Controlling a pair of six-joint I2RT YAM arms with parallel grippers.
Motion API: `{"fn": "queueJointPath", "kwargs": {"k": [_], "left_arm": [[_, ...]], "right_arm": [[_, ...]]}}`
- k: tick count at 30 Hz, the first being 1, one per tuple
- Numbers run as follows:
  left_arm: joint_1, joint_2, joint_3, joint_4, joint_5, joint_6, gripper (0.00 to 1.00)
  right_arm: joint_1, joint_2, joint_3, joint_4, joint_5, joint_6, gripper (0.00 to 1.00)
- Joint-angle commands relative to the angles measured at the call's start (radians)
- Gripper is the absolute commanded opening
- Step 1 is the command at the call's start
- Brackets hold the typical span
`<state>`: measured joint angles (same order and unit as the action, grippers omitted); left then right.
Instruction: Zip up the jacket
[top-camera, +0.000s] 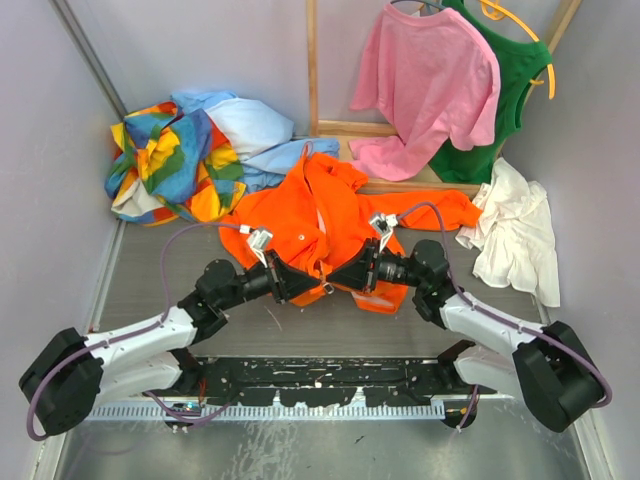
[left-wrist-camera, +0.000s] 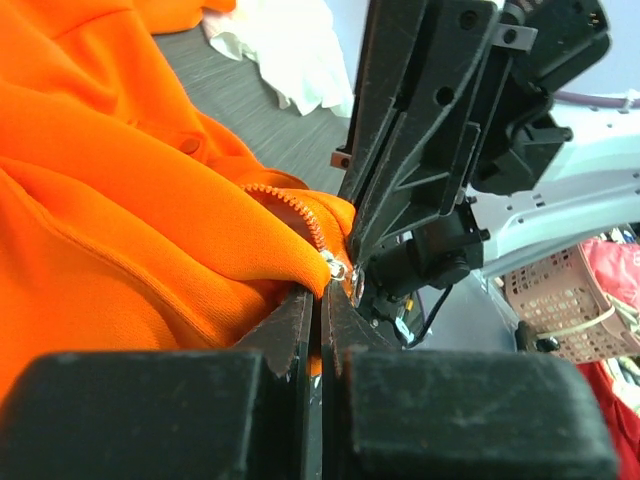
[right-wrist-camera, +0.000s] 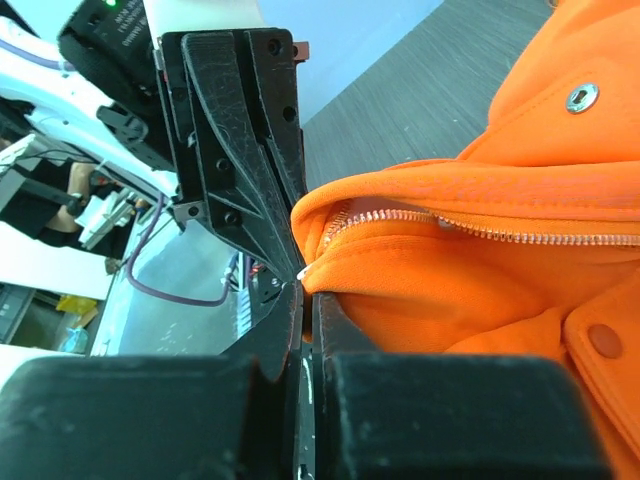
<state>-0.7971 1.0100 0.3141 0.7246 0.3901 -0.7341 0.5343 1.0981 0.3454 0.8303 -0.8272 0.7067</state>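
The orange jacket (top-camera: 320, 210) lies crumpled in the middle of the table, its front partly apart. Both grippers meet tip to tip at its near hem. My left gripper (top-camera: 305, 283) is shut on the hem, with orange cloth pinched between its fingers (left-wrist-camera: 300, 320) right by the small metal zipper slider (left-wrist-camera: 340, 268). My right gripper (top-camera: 345, 278) is shut on the facing hem edge (right-wrist-camera: 340, 250), just below the zipper teeth (right-wrist-camera: 480, 225). In each wrist view the other arm's black fingers stand close opposite. The bottom ends of the zipper are hidden between the tips.
A multicoloured patchwork garment (top-camera: 170, 160) and light blue cloth (top-camera: 255, 130) are piled at the back left. A pink T-shirt (top-camera: 425, 85) and green top (top-camera: 505, 90) hang at the back right above a white cloth (top-camera: 515, 230). Grey walls close both sides.
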Motion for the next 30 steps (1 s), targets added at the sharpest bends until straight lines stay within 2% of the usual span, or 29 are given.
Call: {"fn": "queueJointPath", "kwargs": {"k": [1, 6, 9, 14, 23, 26, 30], "left_arm": [[-0.023, -0.014, 0.063, -0.159, 0.047, -0.085, 0.0], [-0.007, 0.02, 0.113, -0.241, 0.022, -0.147, 0.0], [-0.003, 0.043, 0.127, -0.242, 0.031, -0.179, 0.0], [-0.002, 0.056, 0.149, -0.256, 0.047, -0.211, 0.0], [-0.001, 0.05, 0.155, -0.286, 0.063, -0.232, 0.0], [-0.001, 0.05, 0.16, -0.292, 0.067, -0.233, 0.0], [-0.001, 0.054, 0.16, -0.295, 0.065, -0.234, 0.0]], "right_arm": [[-0.016, -0.049, 0.09, -0.129, 0.177, -0.192, 0.1], [-0.016, -0.15, 0.1, -0.323, 0.24, -0.35, 0.33], [-0.01, -0.222, 0.114, -0.45, 0.286, -0.443, 0.43], [0.096, -0.294, 0.11, -0.585, 0.372, -0.635, 0.49], [0.38, -0.411, 0.014, -0.606, 0.62, -0.961, 0.58], [0.477, -0.439, -0.04, -0.56, 0.712, -1.046, 0.65], [0.613, -0.469, -0.111, -0.441, 0.885, -1.135, 0.66]]}}
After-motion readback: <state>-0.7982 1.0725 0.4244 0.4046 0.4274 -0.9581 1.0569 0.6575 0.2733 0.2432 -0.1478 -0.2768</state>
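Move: The zip pull hangs right beside the right fingertips, about 1 cm back and 1 cm left of them and 1 cm lower; both grippers are shut on the raised hem around it. From the right hand, the snap on the jacket's left front lies some 9 cm ahead, 6 cm left and 8 below, and the jacket's right sleeve about 16 cm ahead, 22 cm right and 13 below. From the left hand, the pull is roughly 2 cm right, 1 cm back and 1 lower. The orange hem beside the zip pull is let go by the right fingers, which open to about two-thirds while that hand slips some 3 cm forward and to the right, then swings back about 7 cm and down nearly 5, rolling some 45 degrees and dipping its fingertips. The left hand keeps its pinch on the hem, sinks about 3 cm and rolls some 20 degrees, forward side down. ##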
